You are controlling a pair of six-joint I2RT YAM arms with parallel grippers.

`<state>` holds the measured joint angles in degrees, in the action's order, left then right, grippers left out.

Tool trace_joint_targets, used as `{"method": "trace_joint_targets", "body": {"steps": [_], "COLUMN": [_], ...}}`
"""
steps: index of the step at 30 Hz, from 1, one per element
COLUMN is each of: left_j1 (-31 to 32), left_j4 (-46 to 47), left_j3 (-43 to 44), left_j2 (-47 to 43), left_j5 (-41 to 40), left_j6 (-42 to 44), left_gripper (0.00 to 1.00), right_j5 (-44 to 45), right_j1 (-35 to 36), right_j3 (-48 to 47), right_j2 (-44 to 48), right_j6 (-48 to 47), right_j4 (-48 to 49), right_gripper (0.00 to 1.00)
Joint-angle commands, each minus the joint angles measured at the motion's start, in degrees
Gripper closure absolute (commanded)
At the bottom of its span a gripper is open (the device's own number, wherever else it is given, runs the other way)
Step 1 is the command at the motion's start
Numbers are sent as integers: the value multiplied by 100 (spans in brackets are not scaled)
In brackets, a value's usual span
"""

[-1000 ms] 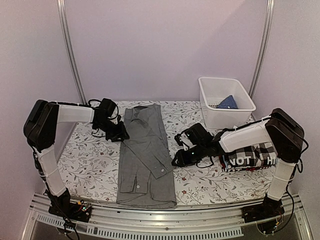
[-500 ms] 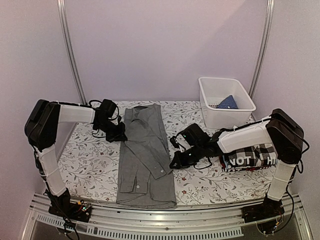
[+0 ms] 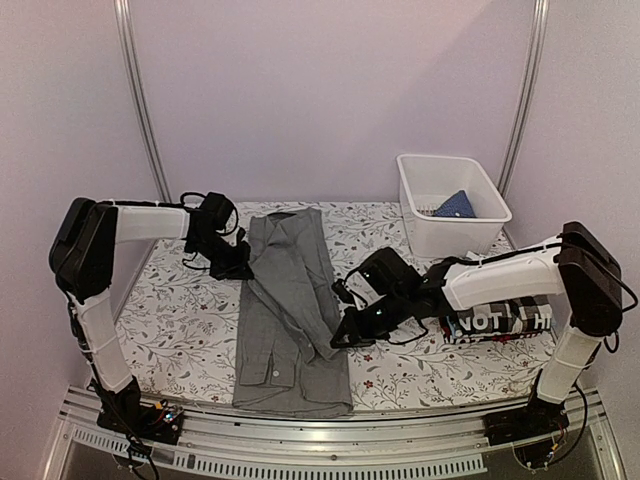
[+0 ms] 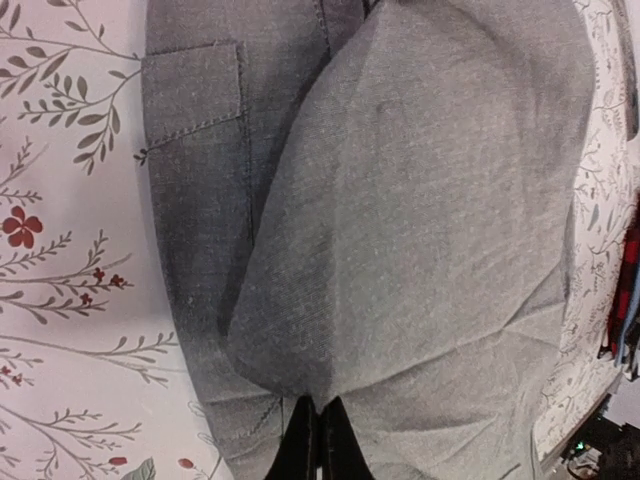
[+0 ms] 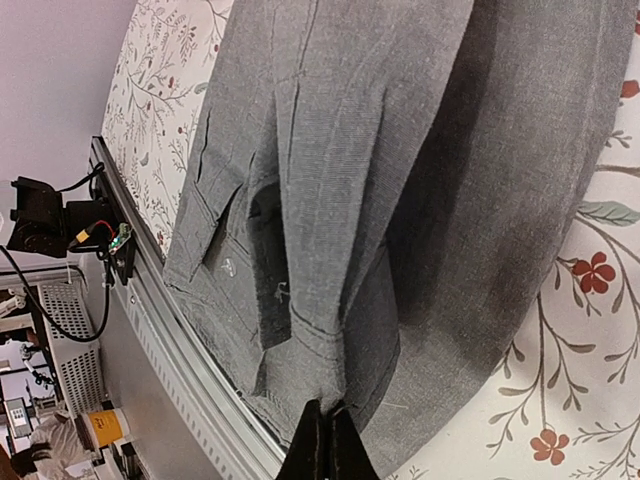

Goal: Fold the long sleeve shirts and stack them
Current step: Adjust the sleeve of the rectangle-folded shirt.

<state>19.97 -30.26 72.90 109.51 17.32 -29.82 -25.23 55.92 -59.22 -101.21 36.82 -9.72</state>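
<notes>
A grey button-up shirt (image 3: pixel 285 330) lies lengthwise on the flowered table, collar at the far end, with a sleeve folded down over its front. My left gripper (image 3: pixel 243 270) is at the shirt's upper left edge, shut on a raised fold of the grey cloth (image 4: pixel 430 200); the black fingertips (image 4: pixel 303 440) pinch it. My right gripper (image 3: pixel 338 340) sits at the shirt's right side, shut on the sleeve cuff (image 5: pixel 345 350), its tips (image 5: pixel 325 430) pressed together. Folded shirts are stacked at the right: a dark one lettered "NOT" (image 3: pixel 487 322) under a checked one (image 3: pixel 520 303).
A white basket (image 3: pixel 420 232) stands at the back right with a blue cloth (image 3: pixel 456 205) inside. The metal rail of the table's near edge (image 3: pixel 320 455) runs just past the shirt's hem. Frame posts rise at the back left and right.
Both grippers have shut on the grey shirt. The right arm reached left from the stack to the sleeve cuff; the left gripper stayed at the shirt's upper left edge.
</notes>
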Motion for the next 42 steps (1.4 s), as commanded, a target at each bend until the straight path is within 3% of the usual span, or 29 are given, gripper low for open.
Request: {"method": "trace_joint_targets", "body": {"steps": [1, 16, 24, 26, 32, 36, 42], "left_j1": [-75, -130, -131, -126, -130, -139, -137], "left_j4": [-388, -1156, -906, -863, -804, -773, -772], "left_j3": [264, 879, 682, 658, 599, 529, 374], "left_j2": [6, 324, 307, 285, 126, -47, -366], "left_j5": [-27, 176, 256, 269, 178, 110, -22], "left_j6": [417, 978, 932, 938, 910, 864, 778], "left_gripper": [100, 100, 88, 86, 67, 62, 60], "right_j5": [-168, -658, -187, -121, 1355, 2114, 2349], "right_j1": [130, 217, 216, 252, 593, 856, 951], "right_j3": [35, -666, -74, -14, -633, -999, -1098], "right_j2": [281, 358, -51, -121, -27, 121, 97], "right_j6": [259, 670, 780, 840, 608, 536, 600], "right_j4": [-324, -802, -535, -405, -1368, -1718, -1712], "right_gripper": [100, 100, 99, 88, 69, 63, 58]}}
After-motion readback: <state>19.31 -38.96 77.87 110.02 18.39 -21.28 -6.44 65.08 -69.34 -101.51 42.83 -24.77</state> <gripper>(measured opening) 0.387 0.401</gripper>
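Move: Pinched in the right fingers is the sleeve's cuff end; it is to lie some 5 cm lower and about 3 cm back of that hand. The other sleeve's cuff lies about 7 cm back and 13 cm left of the right hand, the shirt's bottom hem roughly 15 cm back and 8 cm left. The left fingers hold the sleeve's upper fold, its resting place about 1 cm straight below them; the collar is some 19 cm ahead and 7 cm right. Drawing the held cuff back about 2 cm, the right hand lifts it some 4 cm, then drops roughly 6 cm towards the shirt, opens on the way down and rises clear by 3–4 cm, fingers tipping steeper. The left hand lifts the upper fold slightly with a small clockwise turn, sinks about 1 cm, opens and lets go, staying close above. ##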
